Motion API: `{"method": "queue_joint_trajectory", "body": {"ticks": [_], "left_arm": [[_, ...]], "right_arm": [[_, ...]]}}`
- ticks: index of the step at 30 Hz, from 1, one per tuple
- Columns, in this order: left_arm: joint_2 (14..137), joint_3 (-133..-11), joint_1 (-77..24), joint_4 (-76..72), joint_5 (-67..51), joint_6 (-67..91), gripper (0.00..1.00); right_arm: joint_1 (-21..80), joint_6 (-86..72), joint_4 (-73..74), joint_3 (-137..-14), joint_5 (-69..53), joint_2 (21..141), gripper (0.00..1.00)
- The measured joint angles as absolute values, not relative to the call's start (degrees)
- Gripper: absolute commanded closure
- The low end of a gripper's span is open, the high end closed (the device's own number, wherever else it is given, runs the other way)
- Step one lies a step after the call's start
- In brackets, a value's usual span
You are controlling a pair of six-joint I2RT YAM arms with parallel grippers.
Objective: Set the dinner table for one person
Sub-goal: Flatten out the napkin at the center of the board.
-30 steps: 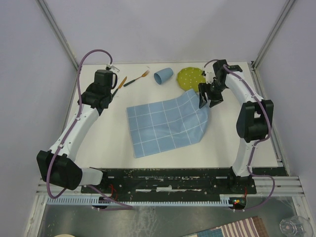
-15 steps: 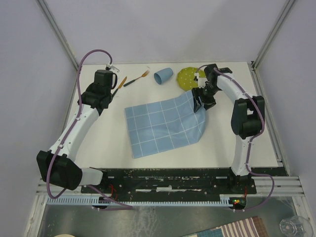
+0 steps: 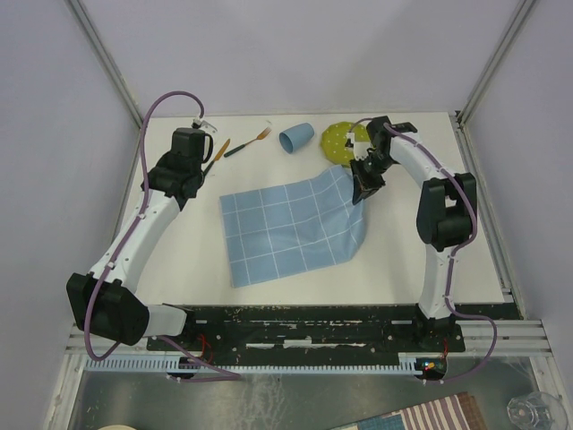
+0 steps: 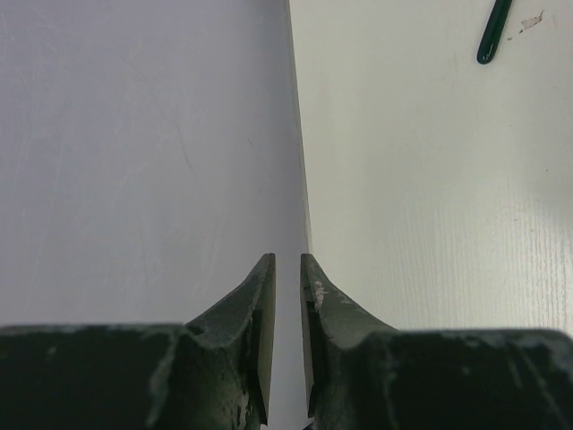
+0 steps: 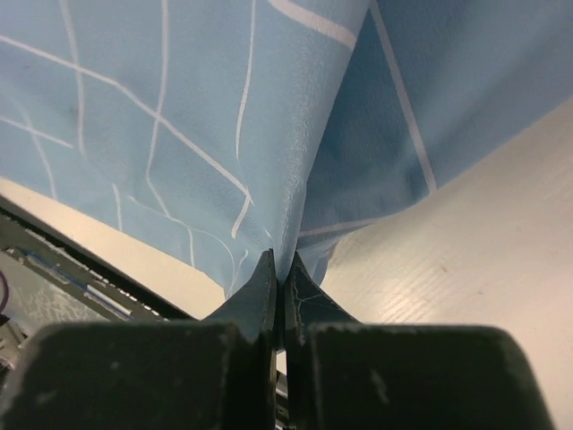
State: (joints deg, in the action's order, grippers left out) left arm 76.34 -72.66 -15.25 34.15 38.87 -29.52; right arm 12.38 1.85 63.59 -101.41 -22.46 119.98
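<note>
The dinner table (image 3: 192, 264) is a plain white top. A light-blue cloth with a white grid (image 3: 291, 228) lies spread across its middle. My right gripper (image 3: 361, 188) is shut on the cloth's far right corner, and the wrist view shows the fabric (image 5: 224, 134) pinched between the fingertips of that gripper (image 5: 280, 260). Behind it, a green plate (image 3: 340, 137) is partly covered by the arm and the cloth. A blue cup (image 3: 295, 137) lies on its side. A fork (image 3: 248, 143) and an orange utensil (image 3: 218, 154) lie far left. My left gripper (image 4: 286, 260) hangs slightly open and empty by the table's left edge.
The left arm's wrist (image 3: 190, 145) hovers beside the two utensils, and a dark green handle (image 4: 495, 27) shows at the top right of its view. Grey walls close in the table at the back and on both sides. The black base rail (image 3: 295, 327) runs along the near edge.
My right gripper has shut on the cloth's corner and moved a little left and down. The cloth has slid left with it. The left arm has not moved.
</note>
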Motion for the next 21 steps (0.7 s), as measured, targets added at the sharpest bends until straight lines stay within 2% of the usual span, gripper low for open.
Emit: {"method": "queue_joint_trajectory", "body": {"ticks": [5,13,15,18,21], "left_arm": [[76.31,-72.29,-15.25,34.15,38.85,-29.52,0.77],[76.31,-72.01,-15.25,34.15,38.85,-29.52,0.77],[76.31,-72.01,-15.25,34.15,38.85,-29.52,0.77],[76.31,-72.01,-15.25,34.15,38.85,-29.52,0.77],[76.31,-72.01,-15.25,34.15,38.85,-29.52,0.77]], "right_arm": [[12.64,4.58,65.41,-104.64,-31.24,119.98,0.98],[17.23,10.94,69.54,-108.71,-57.25,116.86,0.98],[18.0,8.97,67.22,-105.8,-63.05,114.87,0.98],[16.95,0.05,57.01,-94.8,-69.28,111.0,0.98],[13.56,-7.99,49.32,-85.91,-70.26,110.74,0.98]]}}
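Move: My right hand already has the napkin's right-hand edge pinched. The napkin's middle lies about 18 cm to my left and 8 cm back, a couple of centimetres lower. The green plate is some 21 cm straight ahead, and the tipped mug about 22 cm ahead and 16 cm left. From my left hand, high above the board, the napkin's middle is roughly 26 cm right, 7 cm back and 20 cm below. Keeping the pinch on the napkin's edge, I whip my right hand up about 13 cm and left about 11 cm over the cloth, drawing back some 7 cm as well. The wrist rolls about 45 degrees so the fingers swing from pointing down to pointing left. At the end I dip about 3 cm and ease back slightly to the right. ##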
